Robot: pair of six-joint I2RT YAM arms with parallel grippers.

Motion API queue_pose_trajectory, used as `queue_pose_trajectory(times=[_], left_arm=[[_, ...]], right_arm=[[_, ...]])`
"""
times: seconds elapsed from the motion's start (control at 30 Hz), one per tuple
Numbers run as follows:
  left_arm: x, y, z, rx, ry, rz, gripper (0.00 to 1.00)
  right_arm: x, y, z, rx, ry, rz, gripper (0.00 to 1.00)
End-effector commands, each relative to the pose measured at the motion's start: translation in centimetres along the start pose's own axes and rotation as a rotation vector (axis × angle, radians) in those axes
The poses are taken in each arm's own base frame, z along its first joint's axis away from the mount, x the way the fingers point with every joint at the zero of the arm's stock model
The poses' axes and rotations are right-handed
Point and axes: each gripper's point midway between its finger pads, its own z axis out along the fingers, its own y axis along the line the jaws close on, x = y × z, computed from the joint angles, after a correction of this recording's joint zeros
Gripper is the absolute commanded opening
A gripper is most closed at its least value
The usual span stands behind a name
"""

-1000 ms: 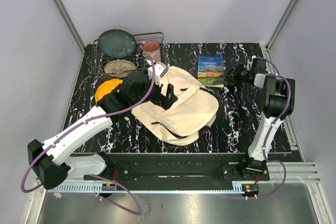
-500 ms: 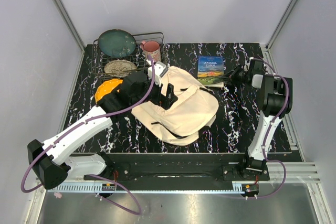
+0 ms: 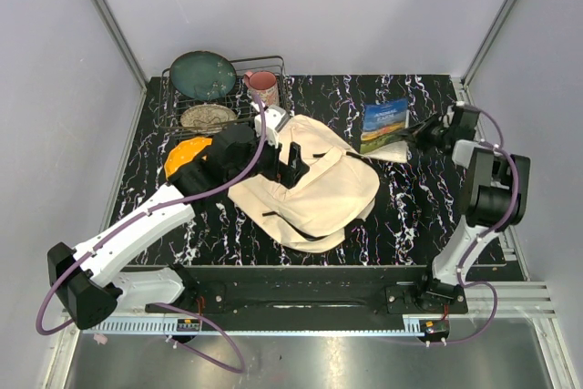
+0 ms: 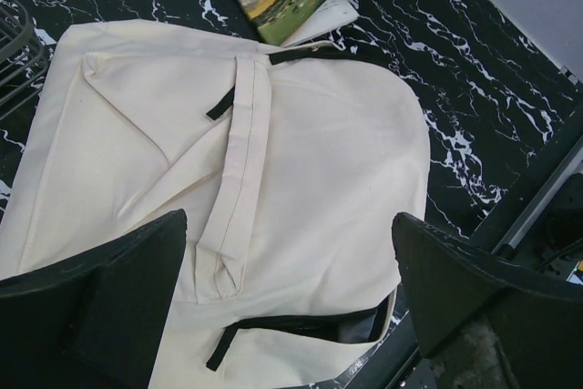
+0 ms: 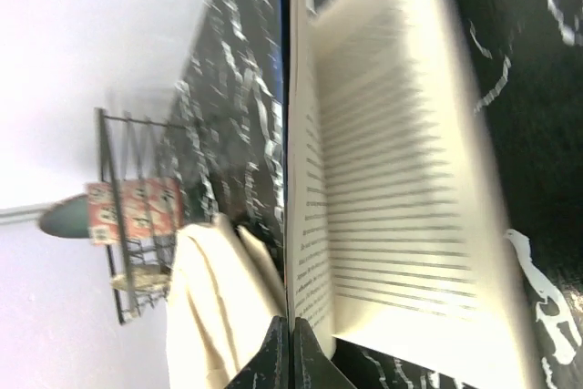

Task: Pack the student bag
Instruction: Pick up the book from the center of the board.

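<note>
The student bag (image 3: 314, 190), cream canvas with black trim, lies flat mid-table; in the left wrist view the bag (image 4: 319, 152) shows a strap and a dark slit opening near its edge. My left gripper (image 3: 293, 168) hovers over the bag's left part, its jaws (image 4: 290, 225) wide open with nothing between them. A paperback with a colourful cover (image 3: 384, 123) is right of the bag, tipped up and falling open. My right gripper (image 3: 417, 133) is shut on the thin cover edge (image 5: 291, 343), with printed pages (image 5: 401, 198) splayed open.
A wire rack (image 3: 273, 66) at the back left holds a green plate (image 3: 202, 75) and a pink mug (image 3: 262, 87), with a speckled plate (image 3: 208, 117) before it. An orange object (image 3: 180, 157) lies beside my left arm. White walls and metal posts ring the table.
My right gripper has shut on the book's cover and pulled back to the right, tipping the book up and open. The left arm and the bag have not moved.
</note>
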Motion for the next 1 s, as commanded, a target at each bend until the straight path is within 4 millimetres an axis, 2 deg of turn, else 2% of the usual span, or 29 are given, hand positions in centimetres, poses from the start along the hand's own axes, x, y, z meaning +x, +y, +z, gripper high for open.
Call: queue_pose_trajectory(times=[0.0,0.17,0.33,0.47,0.53,0.57,0.7,0.77,0.8,0.87,0.9,0.93,0.97], left_arm=[[-2.8,0.1,-0.4,-0.010,-0.118,-0.046,0.99],[-2.9,0.7,0.3,-0.036,-0.129,-0.107,0.99],[-2.7,1.0,0.5,-0.034,-0.125,-0.171,0.99],[-3.4,1.8,0.3,-0.011,-0.181,-0.254,0.99],[-4.2,2.1,-0.2,0.006,-0.220,-0.302,0.99],[-4.7,2.9,-0.4,0.008,-0.249,-0.321,0.99],[-5.8,3.9,-1.3,0.044,-0.322,-0.393,0.99],[-5.6,3.9,-1.2,0.082,-0.323,-0.402,0.99],[-5.5,3.6,-1.2,0.103,-0.319,-0.406,0.99],[-4.7,2.8,-0.7,0.162,-0.287,-0.417,0.99],[-4.5,2.4,-0.5,0.187,-0.272,-0.425,0.99],[-4.0,2.0,0.1,0.223,-0.243,-0.432,0.99],[-3.7,1.7,0.4,0.242,-0.230,-0.442,0.99]], right_arm=[[-3.3,7.9,-5.0,-0.195,-0.131,-0.110,0.00],[-2.9,13.0,-8.8,-0.293,-0.157,-0.184,0.00],[-2.1,17.1,-12.0,-0.372,-0.174,-0.244,0.00],[-0.3,20.4,-15.1,-0.469,-0.149,-0.292,0.00],[0.8,21.0,-15.9,-0.508,-0.116,-0.308,0.00],[1.6,21.8,-16.8,-0.532,-0.107,-0.313,0.00],[5.0,22.4,-18.3,-0.590,-0.014,-0.343,0.00],[6.8,22.6,-19.0,-0.607,0.028,-0.361,0.00],[8.0,21.7,-18.9,-0.605,0.069,-0.348,0.00],[10.4,21.6,-19.3,-0.616,0.112,-0.357,0.00],[11.6,20.2,-18.7,-0.596,0.147,-0.323,0.00],[13.5,20.3,-18.9,-0.609,0.181,-0.344,0.00],[14.7,18.7,-18.1,-0.585,0.211,-0.314,0.00]])
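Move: About 26 cm to the left of the right hand, 13 cm nearer and 5 cm lower, lies the middle of the cream bag. The book already pinched in that hand has its middle some 6 cm to the left and 2 cm farther out; the mug in the rack stands about 38 cm left and 12 cm ahead. From the left hand the bag's middle is about 24 cm below and 4 cm right, and the book some 25 cm right and 17 cm ahead. Lifting the book by its pinched cover edge, the right hand rises briskly, some 20 cm almost straight up at first, then swings back about 13 cm and left 8 cm, nearer the bag's side. Its fingers tip up about 30 degrees, turn counter-clockwise and keep their shut grip. The empty left hand, still wide open over the bag, eases some 4 cm forward and a little left, rolling its left side down about 25 degrees. ##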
